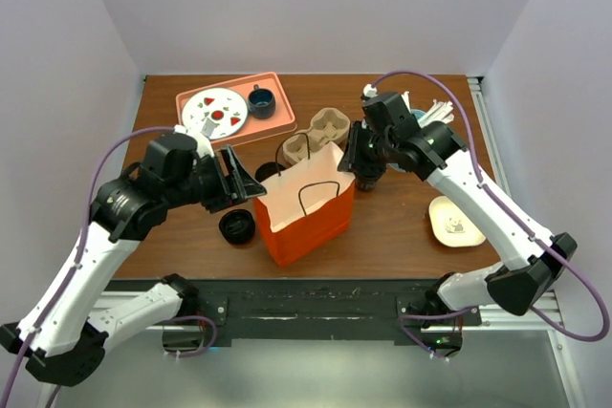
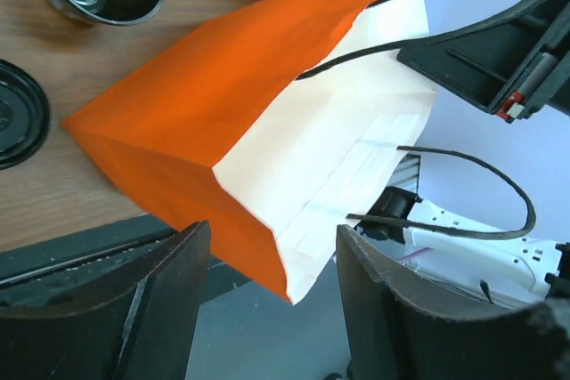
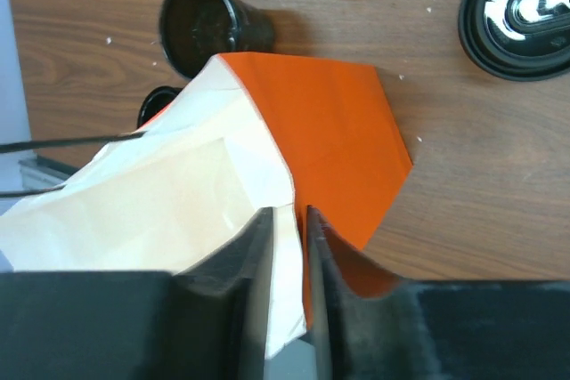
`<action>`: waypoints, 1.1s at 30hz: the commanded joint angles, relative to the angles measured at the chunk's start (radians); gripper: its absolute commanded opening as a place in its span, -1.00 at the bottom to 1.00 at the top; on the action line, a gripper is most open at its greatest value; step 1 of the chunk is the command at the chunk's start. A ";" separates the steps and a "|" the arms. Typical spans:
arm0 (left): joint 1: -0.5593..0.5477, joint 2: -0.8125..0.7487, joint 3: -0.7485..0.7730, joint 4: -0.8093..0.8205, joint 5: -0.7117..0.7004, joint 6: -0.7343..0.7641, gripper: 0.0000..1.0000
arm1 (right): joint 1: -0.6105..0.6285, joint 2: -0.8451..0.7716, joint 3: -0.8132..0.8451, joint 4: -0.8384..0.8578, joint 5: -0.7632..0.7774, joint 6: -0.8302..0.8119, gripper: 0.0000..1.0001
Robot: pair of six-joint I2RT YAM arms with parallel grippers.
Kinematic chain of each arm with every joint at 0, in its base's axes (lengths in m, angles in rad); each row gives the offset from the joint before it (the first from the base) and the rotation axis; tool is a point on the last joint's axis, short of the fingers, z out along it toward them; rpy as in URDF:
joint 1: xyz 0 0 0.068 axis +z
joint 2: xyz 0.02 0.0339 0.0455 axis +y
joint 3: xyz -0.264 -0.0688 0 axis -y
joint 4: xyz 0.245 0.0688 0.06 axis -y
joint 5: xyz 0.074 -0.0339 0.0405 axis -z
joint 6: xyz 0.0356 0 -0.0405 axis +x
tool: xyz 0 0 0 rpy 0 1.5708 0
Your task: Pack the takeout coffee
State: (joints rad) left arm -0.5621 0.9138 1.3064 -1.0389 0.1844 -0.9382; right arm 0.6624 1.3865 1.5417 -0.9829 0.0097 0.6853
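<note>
An orange paper bag (image 1: 308,215) with a white inside and black cord handles stands open at the table's middle. My right gripper (image 3: 289,220) straddles the bag's rim (image 3: 294,193) at its right top corner (image 1: 356,171), with the jaws a narrow gap apart. At the bag's left top corner my left gripper (image 2: 272,309) is open, and that corner (image 2: 289,295) hangs between its fingers without touching them. A round black lid (image 3: 524,8), seen from above beyond the bag, looks like the takeout coffee; the right arm hides it in the top view.
An unlidded dark cup (image 1: 268,171) stands left of the bag, and a loose black lid (image 1: 236,227) lies in front of it. Behind the bag is a cardboard cup carrier (image 1: 323,133). A pink tray (image 1: 282,126) sits back left, a white plate (image 1: 455,221) right.
</note>
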 commanded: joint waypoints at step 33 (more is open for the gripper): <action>-0.162 0.240 0.203 -0.277 -0.212 0.202 -0.23 | -0.187 0.517 0.701 -0.007 0.065 -0.434 -0.10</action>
State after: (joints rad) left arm -0.7223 1.2137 1.5246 -1.2884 -0.0338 -0.7753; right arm 0.4885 1.8248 2.1509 -0.9955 0.0319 0.3237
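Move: The right hand is at the paper bag's right rim; the cup carrier lies about 17 cm ahead, 7 left and 20 below. The lidded cup is some 5 ahead and 5 right, 17 below; the straw cup 10 ahead and 14 right. From the left hand, the bag's middle is level ahead, about 12 right and 13 below, and the black lid roughly level, 5 left and 23 below. Right opens off bag rim, rises 13 cm, then reaches 15 forward and down towards carrier; left sinks, narrowing. ##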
